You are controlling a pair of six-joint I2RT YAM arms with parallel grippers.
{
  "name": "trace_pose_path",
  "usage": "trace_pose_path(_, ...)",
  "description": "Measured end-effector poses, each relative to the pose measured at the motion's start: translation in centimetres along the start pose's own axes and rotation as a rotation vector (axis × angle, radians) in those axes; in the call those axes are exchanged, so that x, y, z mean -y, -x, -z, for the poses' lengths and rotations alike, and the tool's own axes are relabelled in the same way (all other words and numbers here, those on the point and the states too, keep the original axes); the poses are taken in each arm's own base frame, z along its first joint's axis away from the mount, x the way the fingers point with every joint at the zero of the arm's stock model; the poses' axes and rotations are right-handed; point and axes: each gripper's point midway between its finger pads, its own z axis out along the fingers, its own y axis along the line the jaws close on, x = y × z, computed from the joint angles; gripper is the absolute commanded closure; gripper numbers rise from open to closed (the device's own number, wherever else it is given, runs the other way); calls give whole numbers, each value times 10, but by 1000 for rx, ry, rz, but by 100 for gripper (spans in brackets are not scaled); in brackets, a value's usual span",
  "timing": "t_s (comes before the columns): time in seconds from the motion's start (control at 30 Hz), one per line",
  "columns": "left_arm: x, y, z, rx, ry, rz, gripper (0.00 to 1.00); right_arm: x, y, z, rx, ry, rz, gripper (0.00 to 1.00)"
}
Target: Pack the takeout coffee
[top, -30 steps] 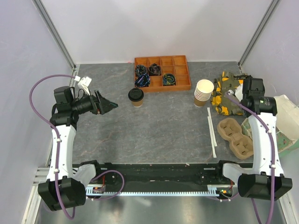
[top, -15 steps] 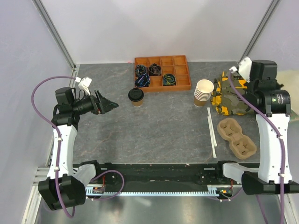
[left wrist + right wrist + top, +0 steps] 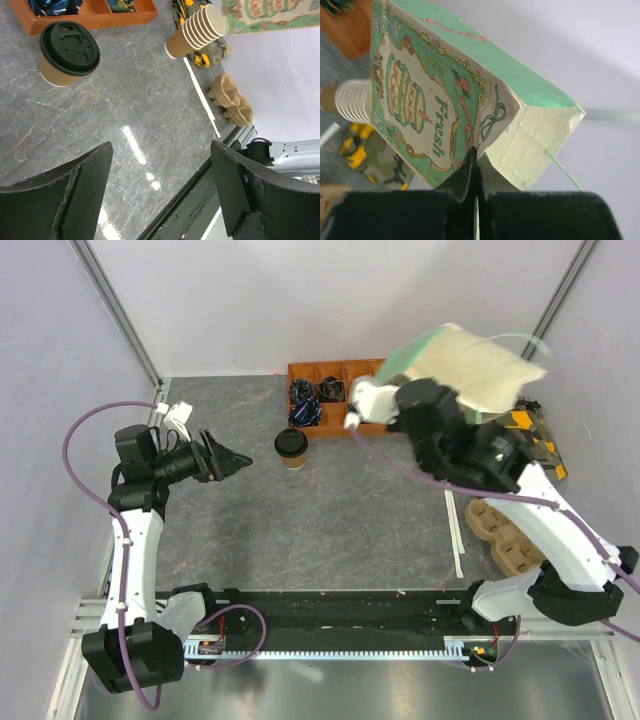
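The takeout coffee (image 3: 291, 448), a tan paper cup with a black lid (image 3: 68, 52), stands upright in front of the orange tray. My left gripper (image 3: 235, 462) hovers a little to the cup's left with its jaws wide open and nothing between them (image 3: 161, 147). High over the back right of the table, my right gripper (image 3: 440, 390) is shut (image 3: 476, 152) on the edge of a green printed paper bag (image 3: 425, 95). The bag (image 3: 465, 365) hangs tilted in the air with a string handle trailing.
An orange compartment tray (image 3: 385, 420) with small dark items sits at the back. A stack of lidless cups (image 3: 197, 30), a camouflage cloth (image 3: 530, 435), a white strip (image 3: 455, 530) and a pulp cup tray (image 3: 510, 540) lie on the right.
The right arm has lifted the green bag from the far right and swung it up and left over the back of the table. The left arm has stayed nearly still.
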Motion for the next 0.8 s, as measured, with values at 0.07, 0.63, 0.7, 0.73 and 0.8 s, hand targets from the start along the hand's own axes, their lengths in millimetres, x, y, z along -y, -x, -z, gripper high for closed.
trace_pose_path(0.07, 1, 3, 1, 7, 11, -3, 14, -17, 38, 10, 93, 23, 49, 100)
trace_pose_path(0.63, -2, 44, 27, 137, 146, 38, 12, -169, 116, -9, 154, 232, 347, 100)
trace_pose_path(0.7, -2, 44, 27, 137, 146, 41, 12, -177, 120, -14, 158, 252, 341, 100)
trace_pose_path(0.73, -2, 44, 27, 138, 146, 42, 12, -180, 121, -16, 159, 260, 339, 100)
trace_pose_path(0.8, -2, 44, 27, 139, 148, 46, 12, -184, 123, -23, 164, 267, 328, 100)
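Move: The right hand already holds the green bag by its side, high over the right of the table. The lidded coffee cup it heads for stands about 34 cm to its left, 13 cm ahead and some 38 cm below. The stacked cups are about 13 cm ahead, barely right of it; the wooden organizer is roughly 31 cm ahead and 20 cm left. From the left hand, the lidded coffee cup lies about 16 cm ahead and 12 cm right, 20 cm down. Keep the right fingers shut on the green bag's edge and swing the bag quickly left towards the lidded coffee cup, about 17 cm, then mostly down some 15 cm, turning counter-clockwise and tipping the fingers down as you go. Raise the empty, open left gripper a little and draw it left, away from the cup. ##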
